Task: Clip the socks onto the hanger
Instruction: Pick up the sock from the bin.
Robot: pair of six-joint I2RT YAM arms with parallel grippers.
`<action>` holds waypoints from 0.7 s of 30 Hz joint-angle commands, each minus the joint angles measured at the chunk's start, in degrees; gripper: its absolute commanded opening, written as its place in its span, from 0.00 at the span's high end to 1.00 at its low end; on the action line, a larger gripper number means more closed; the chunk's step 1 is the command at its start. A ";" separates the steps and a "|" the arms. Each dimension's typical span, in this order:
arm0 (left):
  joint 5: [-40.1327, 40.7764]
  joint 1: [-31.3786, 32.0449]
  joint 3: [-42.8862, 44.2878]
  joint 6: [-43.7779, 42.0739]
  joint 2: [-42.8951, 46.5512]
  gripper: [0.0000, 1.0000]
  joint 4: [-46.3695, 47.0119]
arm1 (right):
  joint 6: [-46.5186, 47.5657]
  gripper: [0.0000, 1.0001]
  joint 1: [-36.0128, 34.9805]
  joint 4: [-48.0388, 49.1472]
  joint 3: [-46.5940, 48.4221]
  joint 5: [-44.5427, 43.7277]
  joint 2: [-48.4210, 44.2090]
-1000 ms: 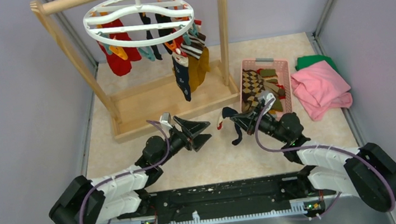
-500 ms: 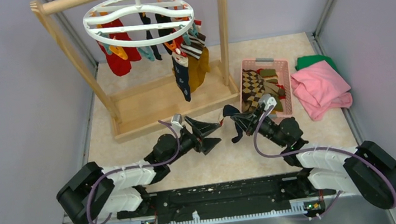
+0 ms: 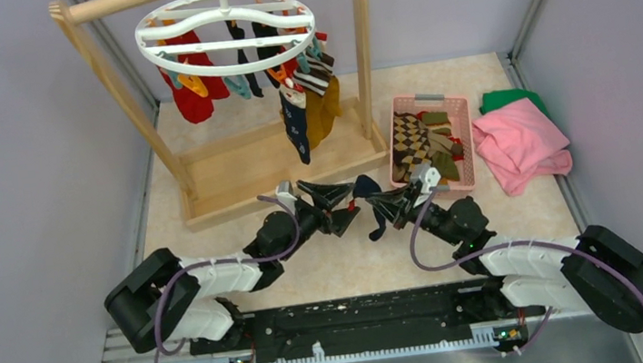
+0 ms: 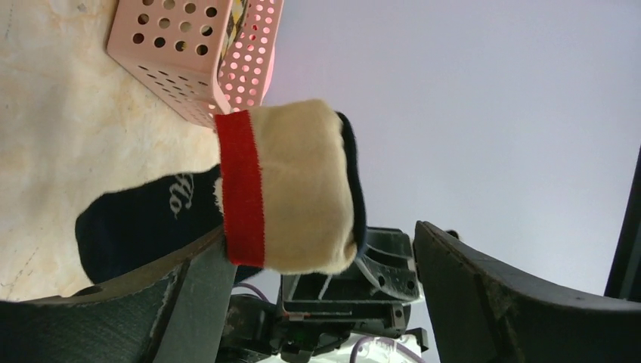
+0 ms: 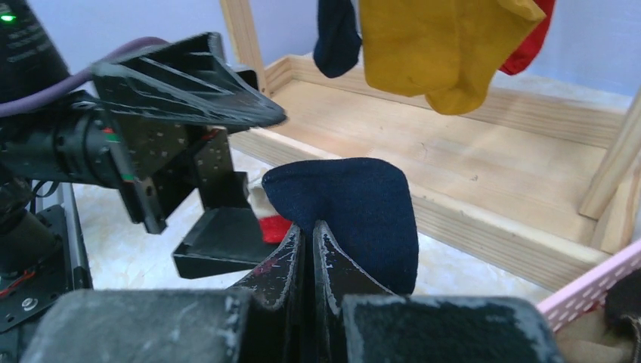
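My right gripper (image 5: 311, 227) is shut on a navy sock (image 5: 355, 197). The sock's body hangs below it over the table (image 3: 378, 222). Its cream cuff with a red band (image 4: 287, 197) sits between the fingers of my left gripper (image 3: 342, 205). That gripper stands open, with one finger (image 4: 174, 295) against the cuff and the other (image 4: 514, 302) apart from it. The white round hanger (image 3: 226, 30) hangs from the rack at the back. It carries red (image 3: 192, 100), mustard (image 3: 324, 108) and navy patterned (image 3: 297, 134) socks on its clips.
A wooden rack (image 3: 270, 164) with a flat base stands just behind the grippers. A pink basket (image 3: 425, 99) holding argyle socks (image 3: 412, 139) is at the right. Beyond it lie a pink cloth (image 3: 519, 145) and a green cloth (image 3: 502, 99). Grey walls enclose the table.
My left gripper has moved right until its open fingers straddle the sock's cuff. The right gripper has shifted slightly left and to the front with the sock.
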State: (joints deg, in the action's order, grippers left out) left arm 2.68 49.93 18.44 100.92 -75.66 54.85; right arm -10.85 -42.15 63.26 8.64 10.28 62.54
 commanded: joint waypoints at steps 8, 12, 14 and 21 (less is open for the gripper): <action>6.60 -1.87 -2.34 -2.77 -0.25 0.39 9.88 | 7.47 1.00 -3.56 2.87 -1.13 1.21 -2.50; 9.04 -2.11 -2.34 -9.35 5.47 0.46 3.21 | 7.80 1.00 -3.63 1.84 -0.57 2.48 -1.78; 10.26 -2.12 -1.78 -12.80 8.41 0.49 -0.71 | 7.93 1.00 -3.79 2.12 -0.36 3.36 -1.14; 9.29 -2.29 -0.42 -21.59 12.56 0.64 -4.56 | 8.80 1.00 -4.88 2.49 0.22 5.35 0.32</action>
State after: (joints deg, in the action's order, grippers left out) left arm 11.44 47.88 16.12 86.43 -63.81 53.58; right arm -3.40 -46.00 63.64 7.90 13.41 62.11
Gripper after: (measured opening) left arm 0.391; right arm 0.014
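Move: The white-and-red sock cuff stands about 2 cm to the left hand's right and 1 cm ahead of it, about level with its open fingers. The right hand already grips the navy part, with the cuff about 5 cm to its left and 2 cm ahead. The bin is some 20 cm to the left hand's right, 18 cm ahead and 13 cm lower; the rack base is about 13 cm left of that hand, 19 cm ahead and 17 cm below. The left fingers close on the red rim of the cuff while edging forward a little. That hand then swings left and up, some 4 cm each way, its fingertips tilting upward about 15 degrees as they go on closing. The right hand keeps its shut grip on the navy part and eases about 2.5 cm back, and slightly left. ##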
